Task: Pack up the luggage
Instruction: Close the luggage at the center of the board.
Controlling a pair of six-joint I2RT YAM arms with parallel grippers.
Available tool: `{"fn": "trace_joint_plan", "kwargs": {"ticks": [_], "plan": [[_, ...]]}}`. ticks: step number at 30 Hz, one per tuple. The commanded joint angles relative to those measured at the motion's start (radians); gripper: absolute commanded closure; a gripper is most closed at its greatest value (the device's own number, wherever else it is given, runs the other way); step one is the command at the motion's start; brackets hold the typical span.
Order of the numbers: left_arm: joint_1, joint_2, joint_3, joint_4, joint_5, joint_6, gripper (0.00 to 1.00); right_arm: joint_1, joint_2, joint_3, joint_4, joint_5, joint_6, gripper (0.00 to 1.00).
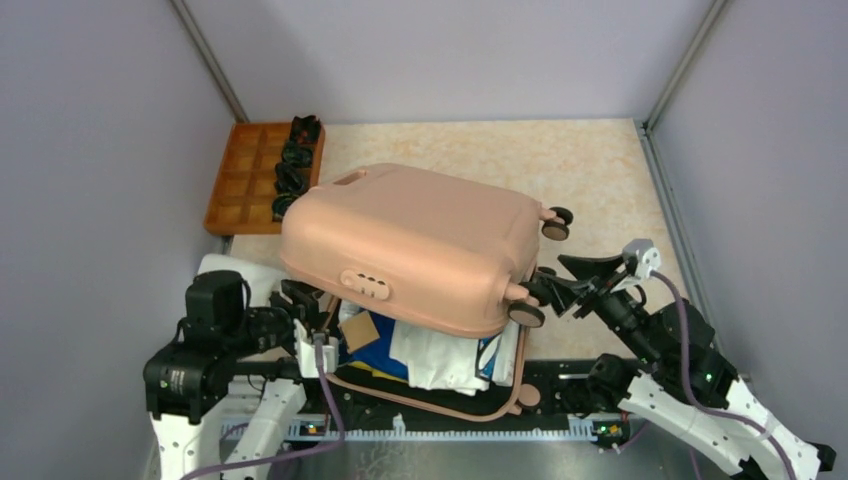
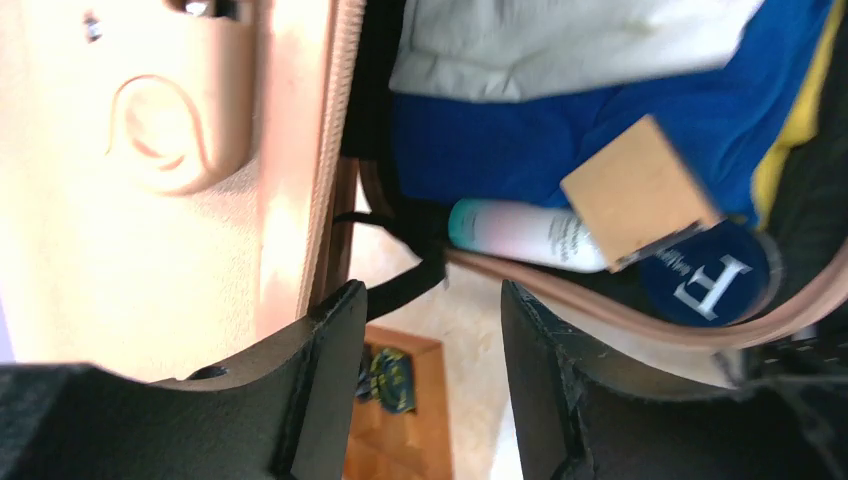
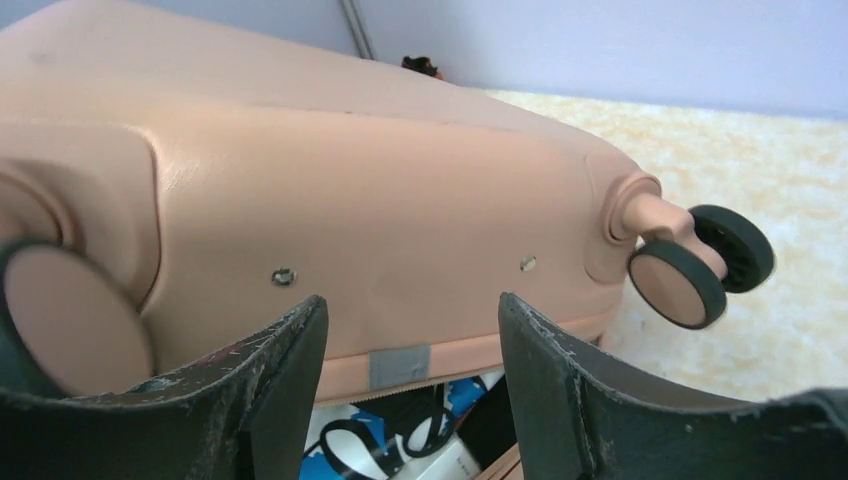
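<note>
The peach-pink luggage (image 1: 410,240) lies mid-table, its lid lowered over the bottom half but ajar at the near side. White cloth (image 1: 440,358), a blue item (image 1: 370,358) and a brown box (image 1: 360,330) show in the gap. My left gripper (image 1: 305,312) is open at the lid's near-left corner; in the left wrist view its gripper (image 2: 430,345) holds nothing, beside the lid (image 2: 150,180), a tube (image 2: 520,235) and the box (image 2: 640,190). My right gripper (image 1: 565,290) is open by the right-end wheels (image 1: 555,222); in its wrist view the gripper (image 3: 412,345) faces the luggage (image 3: 350,200) without gripping it.
An orange compartmented tray (image 1: 240,185) with dark rolled items (image 1: 295,165) sits at the back left. White cloth (image 1: 225,270) lies under the left arm. Grey walls close in the table on three sides. A wheel (image 3: 700,265) sticks out at the right.
</note>
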Motion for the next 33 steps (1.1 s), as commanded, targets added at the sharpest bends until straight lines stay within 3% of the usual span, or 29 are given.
{"fn": "trace_joint_plan", "kwargs": {"ticks": [1, 7, 17, 23, 27, 30, 32, 33], "plan": [[-0.003, 0.111, 0.190, -0.030, 0.158, -0.169, 0.40, 0.011, 0.007, 0.063, -0.084, 0.120, 0.203, 0.37], [-0.006, 0.260, 0.433, -0.032, 0.330, -0.434, 0.37, 0.011, -0.044, 0.070, -0.077, 0.198, 0.257, 0.36], [-0.025, 0.255, 0.361, -0.029, 0.323, -0.430, 0.31, 0.011, 0.062, 0.150, -0.174, 0.304, 0.356, 0.33], [-0.026, 0.178, 0.057, -0.030, 0.187, -0.092, 0.24, 0.011, 0.237, 0.227, -0.404, 0.386, 0.589, 0.28], [-0.026, 0.159, -0.099, -0.030, 0.153, 0.146, 0.18, 0.011, 0.427, 0.249, -0.565, 0.284, 0.833, 0.26], [-0.026, 0.124, -0.191, -0.028, 0.095, 0.330, 0.16, 0.010, 0.462, 0.235, -0.649, 0.209, 0.956, 0.22], [-0.026, 0.131, -0.205, 0.038, 0.088, 0.279, 0.14, 0.010, 0.418, 0.220, -0.676, 0.189, 1.002, 0.15], [-0.026, 0.154, -0.185, 0.109, 0.100, 0.154, 0.14, 0.009, 0.389, 0.212, -0.687, 0.177, 1.019, 0.03]]}}
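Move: The luggage lid hangs half open between the hands, its middle about 18 cm to the left hand's right and 10 cm ahead, near its height; the lid's lock is some 8 cm right and 4 cm ahead, the cardboard box in the case 9 cm back, 5 cm right and 13 cm below. From the right hand the lid's middle is roughly 31 cm left and 7 cm ahead; its front wheels are 7 cm left and 3 cm back, about level, the rear wheels 12 cm straight ahead and 5 cm lower. The left hand, free beside the lid's front rim, rises about 10 cm while easing to its right, then drops some 12 cm to land its opening fingers on top of the lid near the handle end, pressing there. The right hand first drifts a few centimetres right and forward at the wheel end, then comes back left and sinks about 7 cm onto the lid's side edge between the wheels, tipping its fingers down by some 45 degrees and opening them a little more. ##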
